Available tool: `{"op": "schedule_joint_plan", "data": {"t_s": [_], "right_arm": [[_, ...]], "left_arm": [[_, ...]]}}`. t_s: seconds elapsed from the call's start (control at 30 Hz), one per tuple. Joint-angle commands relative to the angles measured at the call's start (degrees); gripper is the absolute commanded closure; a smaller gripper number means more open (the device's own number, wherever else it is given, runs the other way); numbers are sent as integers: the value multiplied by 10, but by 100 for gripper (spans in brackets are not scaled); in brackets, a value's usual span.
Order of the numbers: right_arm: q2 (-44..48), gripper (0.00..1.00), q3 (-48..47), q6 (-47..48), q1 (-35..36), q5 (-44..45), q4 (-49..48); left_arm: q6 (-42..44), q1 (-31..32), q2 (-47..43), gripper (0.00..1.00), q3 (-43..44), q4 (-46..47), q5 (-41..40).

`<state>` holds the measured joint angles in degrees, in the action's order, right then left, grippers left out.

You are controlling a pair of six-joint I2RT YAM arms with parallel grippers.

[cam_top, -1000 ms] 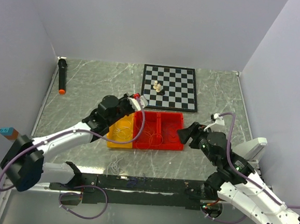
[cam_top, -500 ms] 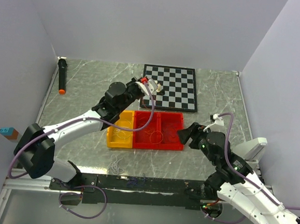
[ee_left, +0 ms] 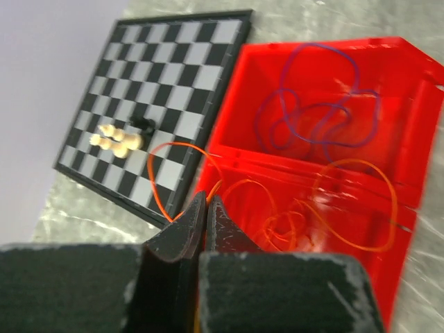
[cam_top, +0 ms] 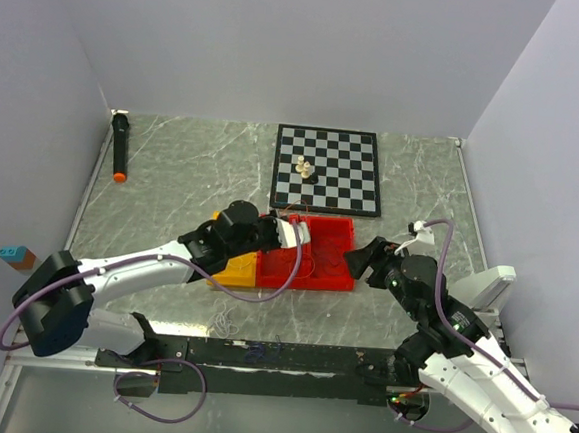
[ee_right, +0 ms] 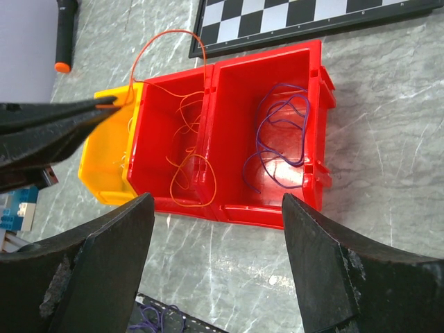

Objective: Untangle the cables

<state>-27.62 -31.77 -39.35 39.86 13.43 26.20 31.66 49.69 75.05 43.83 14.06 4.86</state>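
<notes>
My left gripper (cam_top: 290, 234) is shut on one end of a thin orange cable (ee_left: 161, 182), above the left edge of the red bins (cam_top: 330, 280). From its tips (ee_left: 207, 201) the cable arcs up over the chessboard corner and drops into the left red compartment, where the rest lies in loose loops (ee_right: 191, 173). A purple cable (ee_right: 277, 132) lies coiled in the right red compartment and also shows in the left wrist view (ee_left: 312, 114). My right gripper (cam_top: 359, 262) is open and empty, just right of the bins; its view looks down on them (ee_right: 218, 202).
A yellow bin (cam_top: 233, 269) with a thin pale wire adjoins the red bins on the left. A chessboard (cam_top: 328, 169) with a few pieces (cam_top: 303, 167) lies behind. A black marker (cam_top: 120, 146) lies far left. A white cable (cam_top: 223, 320) lies near the front edge.
My left gripper swung from the yellow bin up to the chessboard corner, then back down over the left red compartment, with the orange cable trailing. The right arm has barely moved.
</notes>
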Motion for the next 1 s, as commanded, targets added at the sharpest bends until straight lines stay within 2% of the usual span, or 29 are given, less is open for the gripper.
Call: {"op": "schedule_joint_plan", "data": {"t_s": [0.0,0.27,0.4,0.5,0.57,0.63,0.67,0.77,0.87,0.97], "right_arm": [[5,19,-4,2,-4,-4,-6],[14,19,2,3,-8,-1,-4],[6,19,6,6,-12,-2,-10],[3,19,7,6,-14,-7,-16],[8,19,11,3,-17,-13,-18],[12,19,14,1,-19,-17,-22],[15,19,16,0,-20,-19,-24],[14,19,20,-5,-22,-24,-26],[10,19,19,-5,-22,-28,-29],[7,18,17,-6,-22,-36,-32]], "left_arm": [[-21,4,-10,99,4,-40,36],[-50,8,29,99,-12,-48,60],[-15,21,51,99,-11,-74,114],[8,37,65,99,-14,-91,125],[8,40,74,92,-20,-95,121],[2,41,77,72,-27,-91,114],[0,42,78,68,-28,-89,111],[-8,41,74,65,-24,-77,101],[-6,41,63,53,1,-77,80],[-6,41,52,44,50,-119,70]]}}
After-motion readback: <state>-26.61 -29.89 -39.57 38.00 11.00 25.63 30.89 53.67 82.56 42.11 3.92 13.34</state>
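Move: My left hand already holds the orange cable above the middle red compartment, whose centre lies about 3 cm back, 1 cm left and some 14 cm below it. From that hand, the purple cable is about 2 cm back and 11 cm right, with the yellow compartment 3 cm back and 12 cm left. The chessboard is roughly 24 cm ahead and 8 cm right. From my idle right hand, the middle compartment is about 6 cm ahead, 14 cm left and 15 cm below. I lower my left hand about 10 cm towards the middle red compartment while drawing it back some 6 cm, bringing the orange cable down with me and tipping the fingers more steeply downward by roughly 20 degrees. Late in the descent, over the compartment's front part, I open the fingers to about half and let go of the cable. ##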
